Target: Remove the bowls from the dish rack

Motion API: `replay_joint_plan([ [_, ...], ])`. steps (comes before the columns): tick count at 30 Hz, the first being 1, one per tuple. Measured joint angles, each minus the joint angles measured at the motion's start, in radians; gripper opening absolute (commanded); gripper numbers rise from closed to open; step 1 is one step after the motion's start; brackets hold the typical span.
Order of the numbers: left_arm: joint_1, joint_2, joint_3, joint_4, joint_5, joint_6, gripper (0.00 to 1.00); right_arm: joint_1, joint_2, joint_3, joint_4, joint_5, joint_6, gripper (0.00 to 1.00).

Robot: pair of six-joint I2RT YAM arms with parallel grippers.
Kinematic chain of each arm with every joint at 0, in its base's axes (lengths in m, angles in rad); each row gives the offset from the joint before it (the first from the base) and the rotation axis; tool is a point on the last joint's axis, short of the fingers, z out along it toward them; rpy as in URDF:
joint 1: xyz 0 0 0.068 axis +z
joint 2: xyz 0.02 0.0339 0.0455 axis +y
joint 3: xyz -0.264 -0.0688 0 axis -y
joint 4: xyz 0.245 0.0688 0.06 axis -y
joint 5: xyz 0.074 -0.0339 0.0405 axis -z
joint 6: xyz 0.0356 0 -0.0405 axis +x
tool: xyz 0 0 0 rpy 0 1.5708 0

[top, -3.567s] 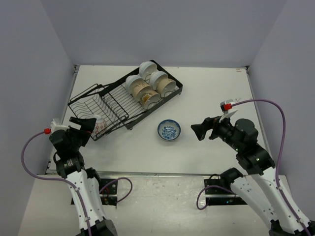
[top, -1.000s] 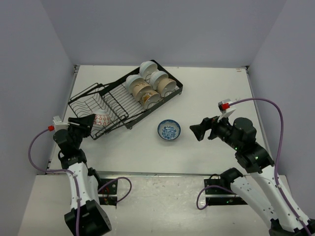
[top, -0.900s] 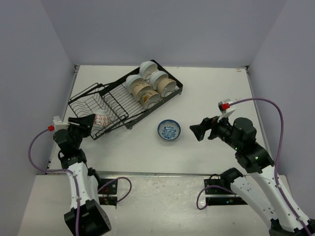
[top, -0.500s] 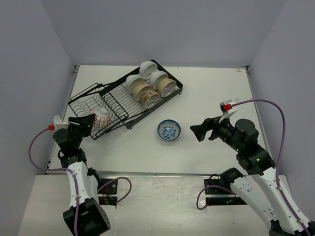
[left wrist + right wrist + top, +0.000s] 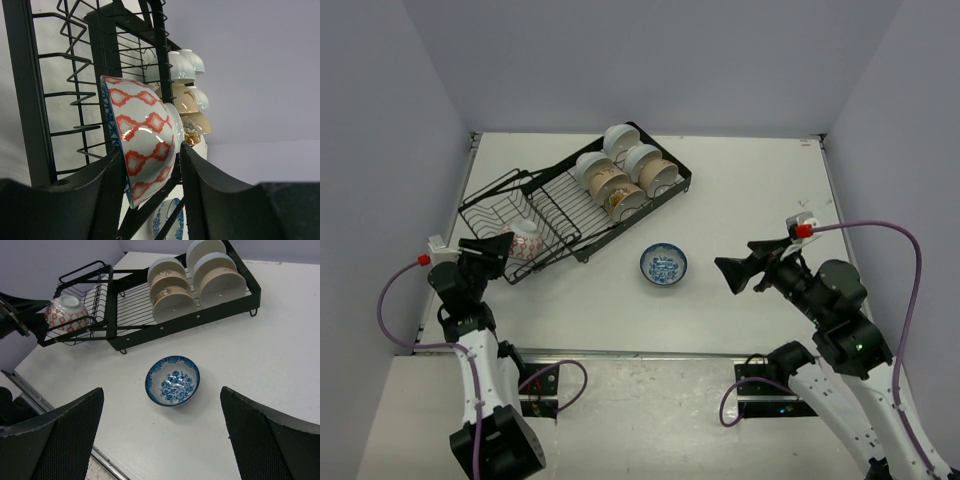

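The black wire dish rack (image 5: 560,212) lies slantwise at the back left. Its right section holds several white and tan bowls (image 5: 623,170), which also show in the right wrist view (image 5: 200,277). My left gripper (image 5: 502,245) is at the rack's left end, its jaws partly open around the red-patterned bowl (image 5: 526,240), which lies upside down (image 5: 142,135) inside the rack (image 5: 30,100). A blue-and-white patterned bowl (image 5: 663,265) sits upright on the table. My right gripper (image 5: 735,271) is wide open and empty, hovering to its right and looking down at it (image 5: 172,381).
The white table (image 5: 750,190) ends in a metal strip at its near edge (image 5: 65,415). Grey walls close in the left, back and right sides. The rack (image 5: 180,329) fills the back left of the table.
The red-patterned bowl has shifted slightly away from the rack's left end between my left gripper's jaws. My right arm has moved only slightly.
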Motion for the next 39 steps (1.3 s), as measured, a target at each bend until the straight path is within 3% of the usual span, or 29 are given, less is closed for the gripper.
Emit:
replay_joint_plan([
  [10,-0.012,0.006,0.006,-0.006,-0.013,0.0,0.46,0.0,-0.022,-0.019,0.031,0.0,0.014,0.99],
  [22,-0.055,0.018,0.006,0.026,-0.065,-0.009,0.39,0.0,-0.019,-0.029,0.063,-0.001,0.017,0.99],
  [39,-0.121,0.073,0.031,0.111,-0.081,-0.054,0.21,0.0,-0.001,-0.029,0.071,-0.001,0.017,0.99],
])
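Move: The red-patterned bowl lies right at the left hand's tips, its middle some 4 cm ahead and 4 cm to the right, about level. The blue bowl on the table is about 38 cm to the left hand's right, 3 cm farther out and 13 cm lower; the front brown bowl is about 29 cm right and 17 cm ahead, 5 cm lower. From the right hand, the red-patterned bowl lies roughly 50 cm left, 13 cm ahead and 13 cm below. The left fingers close about halfway, pinching the red-patterned bowl's wall, while easing 2 cm up, forward and right. ##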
